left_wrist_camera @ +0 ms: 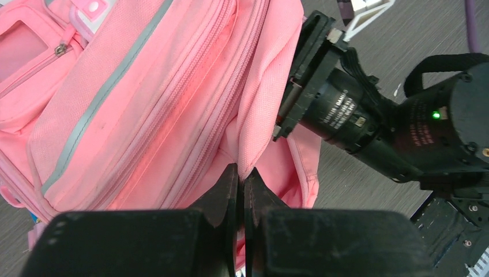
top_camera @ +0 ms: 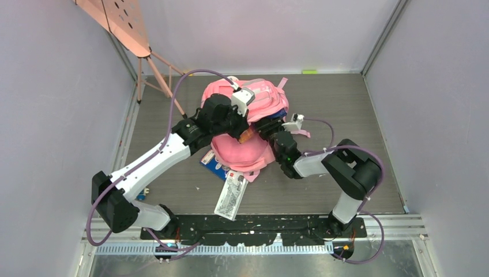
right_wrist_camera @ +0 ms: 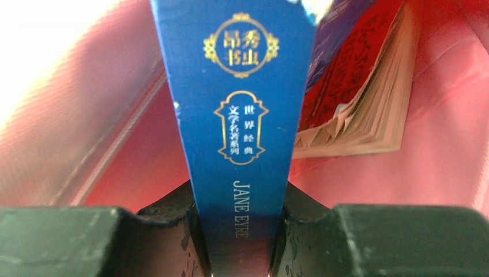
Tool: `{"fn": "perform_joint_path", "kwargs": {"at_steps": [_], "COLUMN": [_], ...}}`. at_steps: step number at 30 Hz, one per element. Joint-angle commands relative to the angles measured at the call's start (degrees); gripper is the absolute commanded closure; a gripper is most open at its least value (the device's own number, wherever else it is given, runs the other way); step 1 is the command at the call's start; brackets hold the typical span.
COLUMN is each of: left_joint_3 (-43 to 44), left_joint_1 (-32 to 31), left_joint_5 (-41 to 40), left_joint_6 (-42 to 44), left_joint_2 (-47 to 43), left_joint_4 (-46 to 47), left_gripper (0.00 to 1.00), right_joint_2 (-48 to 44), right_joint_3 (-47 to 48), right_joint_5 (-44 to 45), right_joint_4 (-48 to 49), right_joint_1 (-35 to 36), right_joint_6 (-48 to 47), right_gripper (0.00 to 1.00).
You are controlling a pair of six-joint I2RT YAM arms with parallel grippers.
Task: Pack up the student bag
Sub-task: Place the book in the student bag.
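The pink student bag (top_camera: 262, 95) lies in the middle of the table, with grey trim and zips showing in the left wrist view (left_wrist_camera: 144, 104). My left gripper (left_wrist_camera: 241, 176) is shut on a fold of the bag's pink opening edge and holds it up. My right gripper (right_wrist_camera: 239, 199) is inside the bag's pink lining (right_wrist_camera: 438, 161). It is shut on the spine of a blue book (right_wrist_camera: 242, 104) lettered JANE EYRE. A second book with a red cover (right_wrist_camera: 357, 104) lies deeper in the bag, its pages fanned open. The right arm's wrist (left_wrist_camera: 346, 115) sits at the bag's mouth.
A flat blue item (top_camera: 209, 161) pokes out from under the bag's near-left side. A white printed packet (top_camera: 232, 195) lies in front of it near the arm bases. A wooden stand (top_camera: 151, 63) leans at the back left. Walls close in both sides.
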Motion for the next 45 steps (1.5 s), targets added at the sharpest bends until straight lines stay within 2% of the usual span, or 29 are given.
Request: {"fn": "perform_joint_path", "kwargs": {"at_steps": [1, 9, 22, 24, 28, 33, 36, 42, 45], "left_joint_3": [3.6, 3.6, 3.9, 4.0, 4.0, 4.3, 4.3, 4.4, 4.4], "left_joint_1": [-0.4, -0.4, -0.4, -0.4, -0.4, -0.4, -0.4, -0.4, -0.4], "left_joint_5": [5.8, 7.3, 7.5, 7.4, 6.4, 5.2, 4.5, 3.4, 3.0], "left_joint_6": [-2.4, -4.2, -4.4, -4.3, -3.7, -2.8, -2.3, -1.5, -1.2], "left_joint_2": [-3.5, -3.4, -2.8, -2.7, -2.9, -2.9, -3.2, -3.6, -3.5], "left_joint_4": [2.0, 2.5, 2.0, 1.7, 1.5, 0.8, 0.6, 0.3, 0.0], "left_gripper": [1.0, 1.0, 1.0, 1.0, 1.0, 1.0, 1.0, 1.0, 1.0], "right_joint_2": [0.8, 8.8, 23.3, 23.6, 20.8, 14.0, 11.0, 4.9, 2.5], "right_joint_3": [8.4, 15.8, 24.5, 24.1, 20.4, 14.9, 11.7, 8.0, 6.4], "right_joint_5": [6.3, 11.8, 17.2, 17.6, 19.9, 20.3, 19.3, 16.3, 14.0], "right_joint_4": [19.4, 19.5, 19.2, 18.6, 16.0, 7.0, 2.9, -8.2, -9.2], "right_joint_1": [-1.9, -2.3, -2.1, -2.1, -1.6, -1.2, -1.2, -1.2, -1.1], "right_joint_6": [-3.0, 0.8, -4.4, -5.4, -7.4, -7.8, -7.2, -5.6, -5.3], "right_gripper": [1.0, 1.0, 0.99, 0.93, 0.69, 0.48, 0.39, 0.32, 0.36]}}
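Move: The right hand already has the book by its spine at the bag's mouth; the bag's inner pocket, where it is going, lies about 9 cm ahead, 1 cm left and some 4 cm below. The red-edged book already inside is roughly 8 cm ahead, 2 cm right and 6 cm below, and the flap rim held by the left hand about 8 cm left, 1 cm back and 4 cm higher. From the left hand that pocket is some 11 cm ahead, 6 cm right and 12 cm down. The right hand keeps its pinch on the book's spine and pushes the book about 9 cm forward into the bag under the raised flap, sinking 3 to 4 cm and turning some 15 degrees clockwise as it goes. It then opens its fingers and lets go of the book while drawing back about 5 cm and 4 cm to the right, still easing down, as the left hand keeps the flap rim pinched and all but holds its place. ##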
